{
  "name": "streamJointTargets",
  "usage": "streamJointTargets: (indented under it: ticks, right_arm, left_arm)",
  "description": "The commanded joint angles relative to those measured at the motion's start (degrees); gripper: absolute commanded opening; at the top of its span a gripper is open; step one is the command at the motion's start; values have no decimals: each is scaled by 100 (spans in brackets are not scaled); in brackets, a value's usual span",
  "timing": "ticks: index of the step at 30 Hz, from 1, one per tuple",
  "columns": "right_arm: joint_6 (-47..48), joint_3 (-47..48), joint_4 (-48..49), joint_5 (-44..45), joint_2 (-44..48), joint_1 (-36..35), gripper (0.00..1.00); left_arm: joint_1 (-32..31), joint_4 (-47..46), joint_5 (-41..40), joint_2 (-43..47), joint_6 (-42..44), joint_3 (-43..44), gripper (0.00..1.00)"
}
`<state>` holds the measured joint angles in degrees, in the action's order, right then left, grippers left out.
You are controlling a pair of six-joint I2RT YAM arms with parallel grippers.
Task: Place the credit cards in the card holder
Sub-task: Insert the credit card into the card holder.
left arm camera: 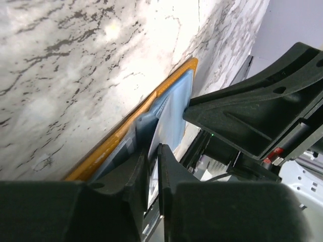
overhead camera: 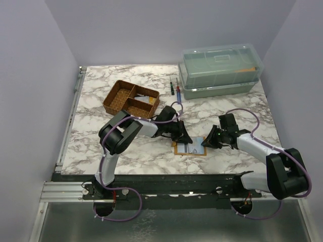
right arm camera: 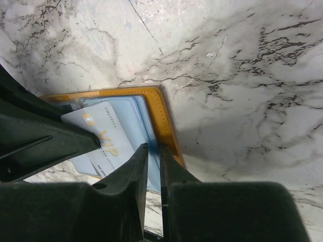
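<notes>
The card holder [overhead camera: 191, 147] lies open on the marble between the two arms, with an orange rim [right arm camera: 165, 121] and a pale blue inside [left arm camera: 177, 101]. A whitish credit card [right arm camera: 103, 135] printed "VIP" lies slanted over its inner face. My left gripper [overhead camera: 182, 137] comes in from the left, its jaws [left arm camera: 153, 151] shut on that card's [left arm camera: 170, 121] near edge. From the right, my right gripper [overhead camera: 207, 141] has its narrow jaws [right arm camera: 153, 149] pinched on the holder's blue inner leaf beside the orange rim. No other credit cards can be made out.
A brown compartment tray [overhead camera: 131, 98] stands behind the left arm. At the back right is a clear lidded box [overhead camera: 219, 70], with two pen-like tools [overhead camera: 176, 89] to its left. The two grippers are nearly touching over the holder.
</notes>
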<state>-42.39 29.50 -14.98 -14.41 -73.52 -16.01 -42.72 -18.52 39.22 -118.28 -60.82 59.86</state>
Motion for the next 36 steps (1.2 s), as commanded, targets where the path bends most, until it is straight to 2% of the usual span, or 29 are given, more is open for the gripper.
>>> streamJointTargets:
  ticks: [1,6,13,16,23,31,36]
  right_arm:
    - [117,-58,115,-104,-156,-34,15]
    - [372,78,147,-31,-225,-34,15]
    - [565,188,246,-131,-360,-34,14]
    - [512,188,267,-134,-344,-34,14]
    - [416,72,302,-73,-242,-34,13]
    - [462,48,318,-74,-315,-34,13]
    - [371,30,444,-219,-347,-34,12]
  left_arm:
    - [-48,1025,-650,117,737,263,20]
    - [-51,1842,-789,177,1425,564,33]
    - [-287,2023,-456,-79,1543,949,37]
    - [-467,2418,-504,-177,1692,1323,39]
    - [-62,2840,-793,93,1905,1113,49]
    - [-113,3024,-635,-22,1932,1254,50]
    - [-570,3247,-986,-272,1996,1733,47]
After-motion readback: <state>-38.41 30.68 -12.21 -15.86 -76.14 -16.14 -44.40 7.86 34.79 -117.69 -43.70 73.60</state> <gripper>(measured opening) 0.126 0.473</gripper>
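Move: The credit card lies partly in the holder's right half, its middle about 2 cm to the right of the left hand, 1 cm back and 1 cm below. The open card holder is centred straight under the left hand, roughly 1 cm back and 2 cm down. From the right hand, at the holder's right edge, the card is some 4 cm left, level fore and aft and 1 cm below, and the holder's middle about 7 cm left, level fore and aft and 1 cm lower. Upward by about 1 cm, the left hand spreads its nearly shut fingers to roughly half open over the card, the wrist rolling and the fingertips tipping more steeply down, some 15 degrees in all. It wavers under 1 cm right and back left, ending with the fingers astride the card, one tip at its inner edge. The right hand keeps its grip on the holder's right edge, easing about 1 cm forward and slightly left. ##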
